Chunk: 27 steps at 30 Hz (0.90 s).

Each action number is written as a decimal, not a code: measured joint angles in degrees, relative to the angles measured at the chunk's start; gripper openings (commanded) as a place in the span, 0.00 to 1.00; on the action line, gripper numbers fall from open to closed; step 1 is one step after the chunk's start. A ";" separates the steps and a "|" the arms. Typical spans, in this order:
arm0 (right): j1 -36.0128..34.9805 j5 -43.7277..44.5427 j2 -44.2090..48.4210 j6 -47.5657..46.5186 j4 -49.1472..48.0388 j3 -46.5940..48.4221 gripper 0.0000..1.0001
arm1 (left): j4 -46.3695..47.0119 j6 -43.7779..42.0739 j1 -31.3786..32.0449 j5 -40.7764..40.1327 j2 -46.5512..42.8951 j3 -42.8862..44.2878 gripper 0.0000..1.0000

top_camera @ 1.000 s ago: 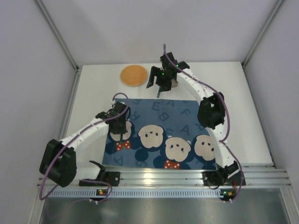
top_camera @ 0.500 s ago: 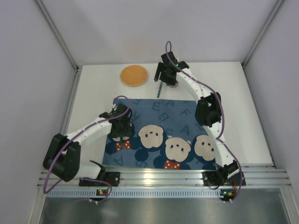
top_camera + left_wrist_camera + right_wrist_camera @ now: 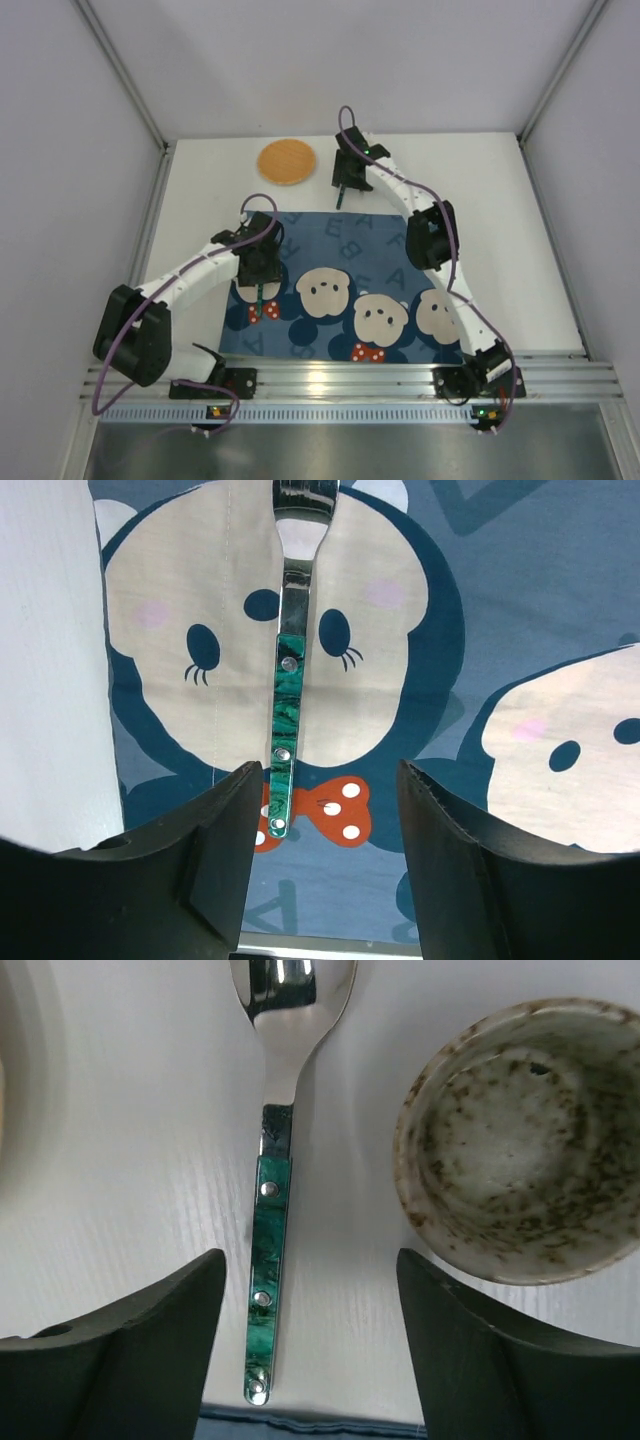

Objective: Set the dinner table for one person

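On the white dinner table (image 3: pixel 500 220) lies a dark blue bear placemat (image 3: pixel 385 250). A green-handled piece of cutlery (image 3: pixel 283 720) rests flat on the mat's left bear face, its head cut off at the top of the left wrist view. My left gripper (image 3: pixel 330 780) hangs open above its handle end, touching nothing. Beyond the mat, a green-handled spoon (image 3: pixel 268 1250) lies on the bare table beside a speckled ceramic cup (image 3: pixel 520 1140). Over the spoon's handle, my right gripper (image 3: pixel 310 1260) is open; the handle sits nearer the left finger.
A round wooden coaster (image 3: pixel 287 161) sits at the back of the table, left of the right gripper (image 3: pixel 342 188). Grey walls enclose the table on three sides. An aluminium rail (image 3: pixel 340 378) runs along the near edge, carrying both arm bases.
My left gripper has opened and let go of the cutlery, which now lies on the placemat. My right gripper has come down over the spoon and narrowed slightly.
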State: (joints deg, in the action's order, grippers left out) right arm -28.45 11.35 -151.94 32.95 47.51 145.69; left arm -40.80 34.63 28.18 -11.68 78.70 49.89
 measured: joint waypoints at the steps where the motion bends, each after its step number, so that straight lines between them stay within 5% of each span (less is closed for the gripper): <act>1: -0.42 0.22 -0.63 -0.61 0.04 0.00 0.65 | -0.07 0.15 0.00 -0.02 0.22 0.17 0.60; 15: -1.86 1.14 -1.46 -4.24 -0.09 0.28 0.00 | -3.48 4.26 0.00 -1.84 -2.29 -0.31 0.60; 27: -1.11 -2.95 -0.57 -5.53 -1.73 -0.24 0.00 | -4.72 4.42 0.00 -2.56 -3.58 -0.26 0.61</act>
State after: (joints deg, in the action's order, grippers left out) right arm -29.56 8.40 -152.51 27.42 45.78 145.45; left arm -45.52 39.05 28.18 -14.24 75.11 49.63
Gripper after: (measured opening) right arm 0.045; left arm 0.601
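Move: The right hand's open fingers hover low over the spoon; its green handle lies about 1 cm to the left, 1 cm back and 1 cm below. From that hand the cup stands some 5 cm ahead and 6 cm to the right, about level in height, and the wicker plate is roughly 8 cm ahead and 15 cm left. From the left hand, the spoon handle is around 24 cm ahead, 20 cm right and 3 cm below. The right hand eases left, down and slightly back, each by about 1 cm, onto the spoon's green handle, shuts its fingers fully to pinch it between the pads, then rises just under 1 cm with the grip kept and the wrist turned some 5 degrees counter-clockwise. Meanwhile the empty left hand, fingers staying open, draws left, back and up about 2 cm in all from the fork on the mat. ##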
